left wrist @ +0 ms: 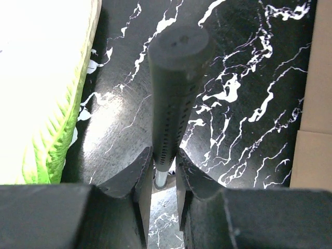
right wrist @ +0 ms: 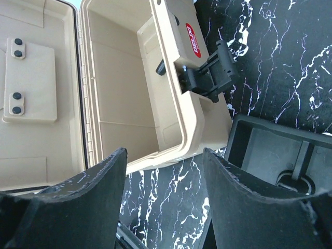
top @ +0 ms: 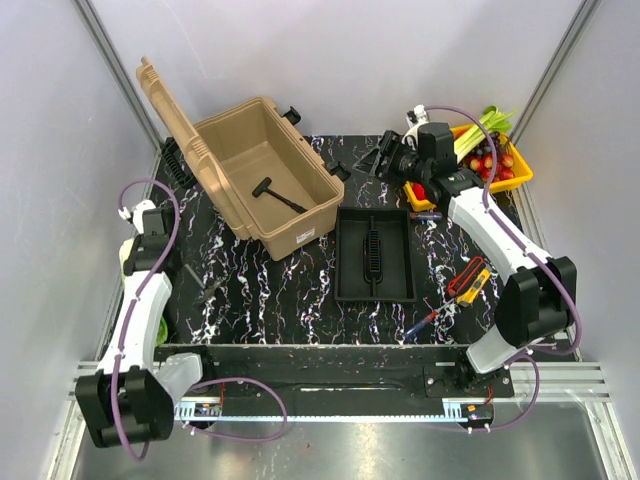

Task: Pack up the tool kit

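Observation:
The tan toolbox [top: 265,180] stands open at the back left with its ribbed lid [top: 165,105] raised, and a black hammer [top: 278,195] lies inside. The black inner tray [top: 375,255] sits on the mat beside it. My left gripper [top: 182,268] is shut on a black-handled tool [left wrist: 174,88] with a metal shaft, low over the mat. My right gripper [top: 385,160] is open and empty above the mat, between the toolbox [right wrist: 129,104] with its black latch [right wrist: 210,72] and the tray [right wrist: 275,150]; in the right wrist view it [right wrist: 163,202] holds nothing.
A red-handled tool, a yellow tool and a blue-handled screwdriver [top: 430,320] lie at the front right. A yellow tray of vegetables [top: 485,160] stands at the back right. A green and white object [left wrist: 46,104] lies by the left arm.

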Controlling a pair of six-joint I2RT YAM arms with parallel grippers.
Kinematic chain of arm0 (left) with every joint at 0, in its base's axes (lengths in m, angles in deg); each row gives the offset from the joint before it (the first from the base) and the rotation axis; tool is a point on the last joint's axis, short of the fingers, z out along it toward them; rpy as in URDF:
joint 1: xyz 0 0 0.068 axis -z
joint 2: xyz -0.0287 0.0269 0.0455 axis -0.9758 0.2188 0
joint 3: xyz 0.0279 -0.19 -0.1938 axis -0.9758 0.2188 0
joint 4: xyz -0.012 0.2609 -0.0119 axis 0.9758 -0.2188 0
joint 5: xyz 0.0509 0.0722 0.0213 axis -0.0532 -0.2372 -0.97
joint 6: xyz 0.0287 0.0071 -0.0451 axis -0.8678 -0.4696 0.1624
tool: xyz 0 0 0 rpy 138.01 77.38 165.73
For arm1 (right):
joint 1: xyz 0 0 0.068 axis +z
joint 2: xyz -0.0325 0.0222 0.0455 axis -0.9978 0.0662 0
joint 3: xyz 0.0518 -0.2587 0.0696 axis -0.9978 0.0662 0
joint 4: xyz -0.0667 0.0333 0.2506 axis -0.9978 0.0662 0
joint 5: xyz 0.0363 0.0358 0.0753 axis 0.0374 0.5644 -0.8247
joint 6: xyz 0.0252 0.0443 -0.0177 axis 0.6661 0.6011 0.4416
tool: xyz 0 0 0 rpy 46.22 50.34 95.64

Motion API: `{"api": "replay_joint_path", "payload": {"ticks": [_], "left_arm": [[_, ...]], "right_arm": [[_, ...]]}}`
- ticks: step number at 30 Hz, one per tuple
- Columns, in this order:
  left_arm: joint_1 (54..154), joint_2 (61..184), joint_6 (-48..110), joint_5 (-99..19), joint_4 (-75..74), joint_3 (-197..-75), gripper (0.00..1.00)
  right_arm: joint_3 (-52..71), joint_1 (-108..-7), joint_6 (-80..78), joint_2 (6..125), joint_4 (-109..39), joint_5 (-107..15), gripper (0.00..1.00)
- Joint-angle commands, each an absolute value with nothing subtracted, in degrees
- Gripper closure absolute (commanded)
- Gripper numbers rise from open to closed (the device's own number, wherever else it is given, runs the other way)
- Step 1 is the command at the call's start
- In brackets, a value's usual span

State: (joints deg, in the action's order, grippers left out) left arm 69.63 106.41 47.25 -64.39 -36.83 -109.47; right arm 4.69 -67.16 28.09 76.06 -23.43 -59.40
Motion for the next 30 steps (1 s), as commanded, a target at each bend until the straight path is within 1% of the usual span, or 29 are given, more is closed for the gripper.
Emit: {"api": "replay_joint_path", "payload": {"ticks": [1,6,12,18,23,30], "left_arm": [[73.8,101.8,48.3,-72.7,-34.5,-108.8,1.00],[76.5,97.1,48.5,-75.4,-34.8,-107.5,1.00],[77.1,92.6,48.1,-73.6,-35.5,-106.8,1.00],[79.5,89.6,44.3,-69.8,-34.9,-108.4,1.00],[79.9,88.0,39.2,-63.8,-34.3,-111.9,1.00],[79.9,86.3,30.3,-60.6,-32.5,-115.2,1.00]], "right_arm": [[6.7,-67.4,27.2,71.0,-26.7,-61.3,0.34],[10.2,-67.4,27.0,68.2,-27.4,-61.6,0.34],[14.2,-67.4,26.2,65.2,-29.3,-64.8,0.33],[13.9,-67.5,26.8,63.7,-28.5,-67.0,0.33],[12.5,-67.4,25.7,63.3,-26.6,-65.2,0.32],[10.3,-67.4,25.8,64.3,-26.2,-64.2,0.32]]}}
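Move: My left hand already has the claw hammer off the table. The open toolbox it is meant for lies some 25 cm ahead and 22 cm to the right, its middle slightly lower. The raised lid stands between, about 23 cm ahead, 6 cm right and a little above my hand. The lettuce lies below, 8 cm left and 2 cm back. From my empty right hand the toolbox is about 7 cm ahead, 21 cm left and well below. With the claw hammer still pinched where its dark grip meets the metal shaft, I raise my left hand about 8 cm, backing off slightly at first, then shifting right, away from the lettuce. I tip the fingers up and turn the wrist clockwise, roughly 15 degrees each. My right hand, still open, draws back about 5 cm from the toolbox. ##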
